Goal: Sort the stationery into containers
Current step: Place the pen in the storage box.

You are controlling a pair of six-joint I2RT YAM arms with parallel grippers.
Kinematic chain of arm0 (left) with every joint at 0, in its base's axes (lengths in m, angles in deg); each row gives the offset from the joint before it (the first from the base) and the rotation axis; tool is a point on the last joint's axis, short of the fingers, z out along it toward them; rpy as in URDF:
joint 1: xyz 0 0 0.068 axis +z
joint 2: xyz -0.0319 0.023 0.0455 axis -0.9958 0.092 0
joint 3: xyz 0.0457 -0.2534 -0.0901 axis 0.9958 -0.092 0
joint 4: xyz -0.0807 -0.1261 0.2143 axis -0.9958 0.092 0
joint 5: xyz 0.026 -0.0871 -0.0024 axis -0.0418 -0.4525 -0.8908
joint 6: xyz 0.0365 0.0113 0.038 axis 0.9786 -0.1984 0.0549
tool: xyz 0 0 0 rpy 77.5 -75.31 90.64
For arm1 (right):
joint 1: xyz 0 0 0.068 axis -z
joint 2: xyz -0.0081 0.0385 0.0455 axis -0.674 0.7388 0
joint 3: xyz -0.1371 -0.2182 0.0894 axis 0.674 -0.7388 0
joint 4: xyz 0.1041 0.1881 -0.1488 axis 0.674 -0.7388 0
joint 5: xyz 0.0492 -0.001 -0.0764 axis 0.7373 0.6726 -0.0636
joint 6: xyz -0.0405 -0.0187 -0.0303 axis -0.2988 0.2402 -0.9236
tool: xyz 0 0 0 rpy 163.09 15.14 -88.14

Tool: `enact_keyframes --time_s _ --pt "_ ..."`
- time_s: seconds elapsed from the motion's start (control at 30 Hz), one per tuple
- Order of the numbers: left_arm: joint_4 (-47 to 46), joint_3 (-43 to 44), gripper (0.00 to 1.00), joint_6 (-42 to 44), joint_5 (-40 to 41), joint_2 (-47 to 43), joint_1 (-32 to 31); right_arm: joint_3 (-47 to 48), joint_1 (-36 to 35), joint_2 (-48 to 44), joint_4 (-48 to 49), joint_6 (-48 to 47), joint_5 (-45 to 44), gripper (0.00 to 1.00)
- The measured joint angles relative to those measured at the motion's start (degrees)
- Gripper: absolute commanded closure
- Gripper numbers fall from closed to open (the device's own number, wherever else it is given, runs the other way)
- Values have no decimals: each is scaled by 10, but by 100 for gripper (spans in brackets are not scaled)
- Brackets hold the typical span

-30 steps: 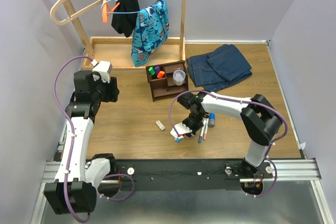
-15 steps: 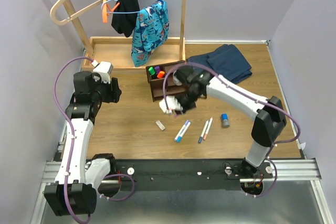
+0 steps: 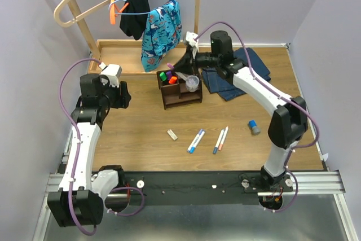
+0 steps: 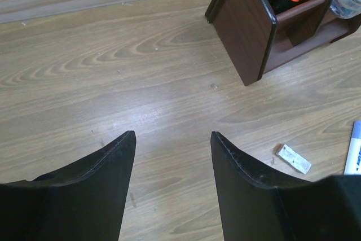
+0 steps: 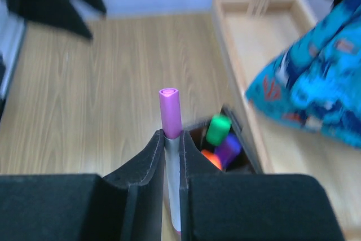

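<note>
My right gripper (image 3: 178,66) (image 5: 171,139) is shut on a thin white pen with a purple cap (image 5: 170,111), held above the back left of the dark brown organiser (image 3: 181,95). Green (image 5: 219,129), purple (image 5: 228,149) and orange (image 5: 210,159) markers stand in the compartment just under the pen. A clear tub (image 3: 193,83) sits in the organiser's right side. On the table lie a white eraser (image 3: 172,135), a blue-capped pen (image 3: 196,140), two thin pens (image 3: 220,139) and a blue-capped grey bottle (image 3: 253,126). My left gripper (image 3: 121,95) (image 4: 173,136) hangs open and empty left of the organiser (image 4: 248,32).
Folded blue jeans (image 3: 237,71) lie right of the organiser. A pale wooden tray (image 3: 121,55) with tall posts and hanging clothes (image 3: 162,26) stands just behind it. The eraser (image 4: 293,158) shows right of my left fingers.
My right arm rose from the pens at the table's front and swung back over the organiser with the purple-capped pen. The grey bottle shifted to the right. The left arm stayed still.
</note>
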Motion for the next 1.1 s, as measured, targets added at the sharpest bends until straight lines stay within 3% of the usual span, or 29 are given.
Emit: enact_keyframes --time_s 0.2,0.4,1.1 --pt "2 9 35 5 1 35 0 7 -2 70 268 220 11 81" --pt "8 23 35 19 9 59 5 28 -2 162 414 339 11 81" --pt "10 38 35 43 30 127 11 -7 -2 251 619 406 11 79"
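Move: Above and just short of the storage box, the right hand holds the pen; the box's far-left pen compartment lies about 6 cm ahead, 5 cm to its left and roughly 20 cm lower. The upright orange marker is some 3 cm ahead and 3 cm left, and the clear jar about 3 cm ahead and 5 cm right, both 19 cm or so below. From the left hand the compartment is about 13 cm ahead, 16 cm right, 14 cm lower. Carrying the pen left and forward about 9 cm until over the marker compartment, the right hand first rises some 3 cm, then sinks to about 5 cm below its starting height, its left-pointing fingers swinging up roughly 25 degrees and keeping their pinch. The empty left hand sinks about 4 cm, easing forward and slightly left. ##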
